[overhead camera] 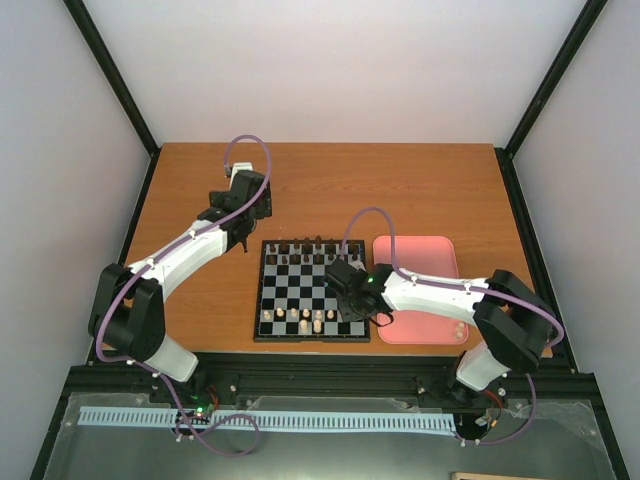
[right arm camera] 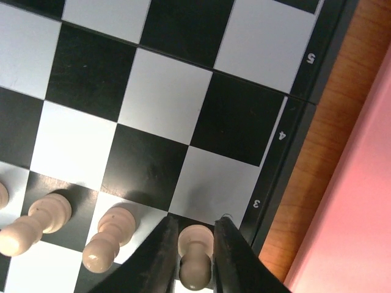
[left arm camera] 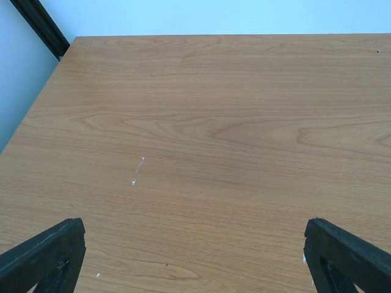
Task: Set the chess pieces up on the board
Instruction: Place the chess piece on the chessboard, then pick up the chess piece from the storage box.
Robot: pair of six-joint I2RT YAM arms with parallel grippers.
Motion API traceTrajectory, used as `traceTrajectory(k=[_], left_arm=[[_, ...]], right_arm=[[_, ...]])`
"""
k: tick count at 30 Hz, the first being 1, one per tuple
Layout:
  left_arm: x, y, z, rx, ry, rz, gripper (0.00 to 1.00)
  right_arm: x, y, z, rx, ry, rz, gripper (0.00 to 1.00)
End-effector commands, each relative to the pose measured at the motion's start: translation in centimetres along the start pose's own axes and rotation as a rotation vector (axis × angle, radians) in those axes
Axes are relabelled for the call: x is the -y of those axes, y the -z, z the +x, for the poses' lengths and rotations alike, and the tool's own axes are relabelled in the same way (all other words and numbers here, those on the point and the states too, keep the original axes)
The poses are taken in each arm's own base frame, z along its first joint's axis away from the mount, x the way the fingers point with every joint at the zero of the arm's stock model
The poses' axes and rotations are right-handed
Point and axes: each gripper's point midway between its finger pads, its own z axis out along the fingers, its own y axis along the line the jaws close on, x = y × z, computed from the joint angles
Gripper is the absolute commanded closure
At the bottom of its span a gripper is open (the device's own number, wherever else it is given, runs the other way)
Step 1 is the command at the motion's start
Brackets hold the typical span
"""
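The board (overhead camera: 300,292) lies at the table's middle, with several cream chess pieces (overhead camera: 300,320) along its near rows. My right gripper (overhead camera: 353,316) is down at the board's near right corner. In the right wrist view its jaws (right arm camera: 195,223) are opening around a cream pawn (right arm camera: 197,256) standing on a black square beside the board's edge (right arm camera: 275,159). Two more cream pawns (right arm camera: 104,241) stand in a row to its left. My left gripper (overhead camera: 243,243) hovers off the board's far left corner, open; only bare wood shows between its fingers (left arm camera: 43,256).
Dark brown pieces (overhead camera: 300,250) fill the board's far rows. A pink tray (overhead camera: 420,290) lies right of the board, under the right arm, with a cream piece (overhead camera: 458,327) at its near right corner. The tray's rim (right arm camera: 360,201) runs close to the board's edge.
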Motion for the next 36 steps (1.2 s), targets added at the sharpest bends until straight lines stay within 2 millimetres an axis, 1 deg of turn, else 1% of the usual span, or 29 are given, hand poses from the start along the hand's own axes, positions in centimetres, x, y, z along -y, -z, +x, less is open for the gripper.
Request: traceTrajectory(k=[1, 2, 3, 8, 11, 12, 15, 16, 18, 21, 22, 23, 25, 28, 29, 32, 36], left_arm=[[0.7, 0.3, -1.5, 0.026, 0.016, 0.017, 0.0], [0.7, 0.2, -1.5, 0.025, 0.016, 0.016, 0.0], [0.7, 0.2, -1.4, 0.022, 0.014, 0.016, 0.0], [0.7, 0.2, -1.4, 0.02, 0.013, 0.014, 0.0], [0.7, 0.2, -1.4, 0.02, 0.012, 0.015, 0.0], [0.7, 0.2, -1.3, 0.019, 0.012, 0.016, 0.0], [0.8, 0.2, -1.3, 0.018, 0.013, 0.02, 0.0], [0.9, 0.2, -1.3, 0.017, 0.014, 0.023, 0.0], [0.9, 0.2, -1.3, 0.017, 0.014, 0.027, 0.0], [1.0, 0.3, -1.3, 0.017, 0.016, 0.033, 0.0], [1.0, 0.4, -1.4, 0.019, 0.017, 0.034, 0.0], [1.0, 0.3, -1.4, 0.018, 0.016, 0.033, 0.0], [1.0, 0.3, -1.4, 0.017, 0.014, 0.033, 0.0], [1.1, 0.2, -1.4, 0.016, 0.016, 0.037, 0.0], [1.2, 0.2, -1.4, 0.015, 0.017, 0.042, 0.0], [1.4, 0.0, -1.3, 0.01, 0.017, 0.05, 0.0], [1.6, -0.1, -1.1, 0.007, 0.016, 0.053, 0.0]], right_arm=[[0.1, -0.1, 0.1, 0.011, 0.004, 0.012, 0.78], [0.1, -0.1, 0.0, 0.015, 0.003, 0.01, 0.73], [0.0, 0.1, -0.1, 0.02, 0.003, 0.005, 0.72], [-0.2, 0.9, -0.3, 0.034, 0.002, -0.012, 0.71], [0.6, 2.4, -1.0, 0.08, -0.018, 0.016, 0.7], [1.1, 3.0, -1.2, 0.102, -0.029, 0.032, 0.68], [3.1, 4.7, -1.8, 0.168, -0.065, 0.101, 0.6], [3.9, 5.1, -1.9, 0.185, -0.083, 0.128, 0.57], [5.8, 5.6, -1.8, 0.197, -0.109, 0.181, 0.54], [9.1, 5.5, -1.4, 0.182, -0.181, 0.237, 0.53], [10.6, 5.1, -1.2, 0.172, -0.228, 0.245, 0.53], [11.9, 4.6, -0.5, 0.153, -0.263, 0.244, 0.53], [14.1, 4.1, 0.1, 0.151, -0.34, 0.237, 0.54], [16.5, 4.3, 1.0, 0.178, -0.44, 0.245, 0.54], [17.1, 4.4, 1.2, 0.19, -0.472, 0.25, 0.55], [17.6, 4.7, 1.3, 0.194, -0.517, 0.229, 0.55], [18.1, 4.5, 1.5, 0.174, -0.558, 0.227, 0.57]])
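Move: Right under the right hand, some 2 cm down, is the rightmost square of the pawn row, with the white pawn still pinched over it; two white pawns already stand about 3 and 6 cm to its left, level with it. The remaining white pieces in the pink tray are roughly 24 cm to the hand's right and 3 cm back, slightly lower. From the left hand that square lies some 24 cm right, 25 cm back and 16 cm down. Opening its fingers to let go of the pawn on its square, the right hand holds place briefly, then rises about 5 cm. It swings right off the board and over the pink tray towards the leftover white pieces, some 18 cm in all, sinking a little on the way. The wrist turns about 30 degrees clockwise, fingertips tilting forward, while the fingers open further to about half. ##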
